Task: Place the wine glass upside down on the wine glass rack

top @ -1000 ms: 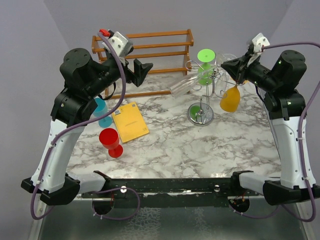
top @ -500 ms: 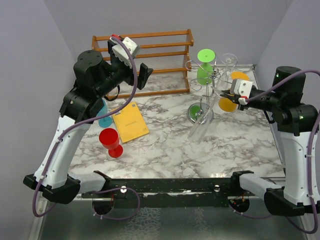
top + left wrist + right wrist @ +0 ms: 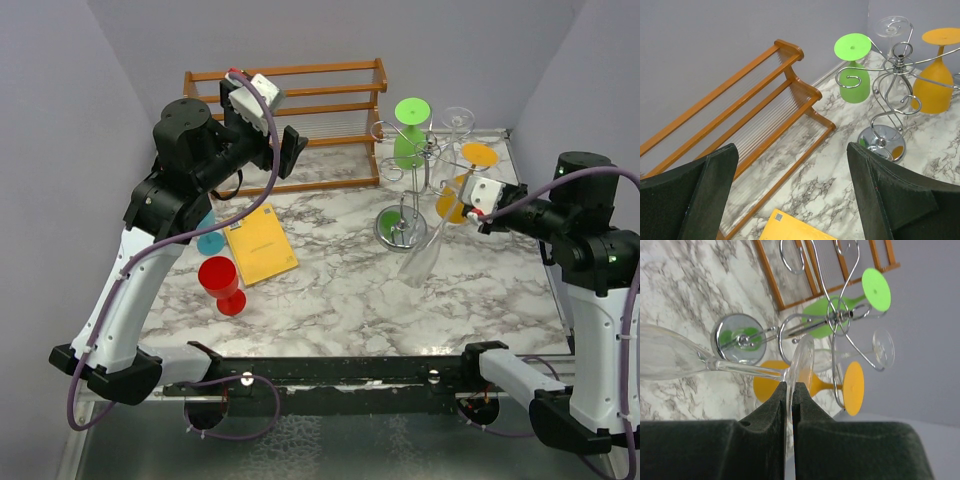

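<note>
The clear wine glass (image 3: 424, 254) hangs tilted, bowl down and to the left, just right of the wine glass rack's shiny round base (image 3: 401, 229). My right gripper (image 3: 479, 201) is shut on the rim of the glass's foot (image 3: 801, 360); stem and bowl (image 3: 665, 360) stretch away to the left. The silver wire rack (image 3: 892, 75) carries a green glass (image 3: 410, 136), an orange glass (image 3: 460, 197) and a clear glass (image 3: 457, 120), all upside down. My left gripper (image 3: 286, 150) is raised over the back left, open and holding nothing (image 3: 792, 150).
A brown wooden slatted shelf (image 3: 300, 110) stands along the back wall. A yellow booklet (image 3: 260, 243), a red glass (image 3: 221, 284) and a teal glass (image 3: 208, 236) lie on the marble table's left half. Grey walls close in on both sides.
My right arm swung the clear glass from lying level to the left of the rack's top down to the rack's right, bowl now hanging low. The left gripper opened a little wider.
</note>
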Tool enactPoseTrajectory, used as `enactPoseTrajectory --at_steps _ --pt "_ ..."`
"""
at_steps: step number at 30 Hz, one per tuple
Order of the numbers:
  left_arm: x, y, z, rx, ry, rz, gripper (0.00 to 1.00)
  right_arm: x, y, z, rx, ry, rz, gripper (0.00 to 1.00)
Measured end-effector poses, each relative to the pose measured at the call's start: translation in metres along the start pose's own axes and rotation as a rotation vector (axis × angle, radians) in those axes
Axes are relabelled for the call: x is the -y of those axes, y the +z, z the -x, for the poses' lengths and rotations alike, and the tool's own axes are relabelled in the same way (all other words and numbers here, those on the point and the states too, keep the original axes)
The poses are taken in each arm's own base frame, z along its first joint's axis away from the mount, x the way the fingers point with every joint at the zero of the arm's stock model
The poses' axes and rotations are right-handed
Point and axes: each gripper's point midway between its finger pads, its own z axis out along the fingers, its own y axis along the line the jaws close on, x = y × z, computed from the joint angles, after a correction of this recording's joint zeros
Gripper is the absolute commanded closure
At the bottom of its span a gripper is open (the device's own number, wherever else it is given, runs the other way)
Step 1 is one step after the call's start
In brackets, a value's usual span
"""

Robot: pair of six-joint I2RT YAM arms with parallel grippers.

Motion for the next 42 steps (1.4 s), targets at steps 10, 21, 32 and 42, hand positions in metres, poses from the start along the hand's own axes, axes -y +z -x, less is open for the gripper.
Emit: enactPoseTrajectory --at_steps 10,21,32,42 --pt "0.001 0.0 -0.001 -0.001 0.005 -0.004 0.07 0.005 0.006 -0.039 -0.165 0.018 -0.028 0.99" --pt "0.001 0.007 -0.007 -0.018 0.004 -0.011 0.07 0.022 0.026 -0.056 -0.204 -0.012 -0.029 0.98" --pt "0.001 0.008 -0.007 -0.02 0.01 -0.012 0.07 0.03 0.04 -0.062 -0.207 -0.037 -0.015 0.93" --pt "0.002 0.008 -0.007 -0.019 0.019 -0.019 0.07 0.032 0.049 -0.056 -0.158 -0.04 0.009 0.91"
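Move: Some 5 cm ahead of the right hand, 2 cm to its left and 5 cm below is the wine glass rack's empty near hook; the hand holds the clear glass by its foot. The orange glass hangs about 8 cm ahead and level sideways, 9 cm lower. The rack's post top is roughly 9 cm ahead, 6 cm left, at hand height. From the left hand the hook lies some 22 cm right, 3 cm back, 14 cm below. Sinking and easing about 3 cm right first, the right hand then swings the hanging glass some 7 cm forward, bringing its stem into the curl of the near hook, with the left side dipping about 10 degrees and a slight clockwise turn. It slows there and creeps back a centimetre left as the grip's effort falls away, the foot still between the fingers. ##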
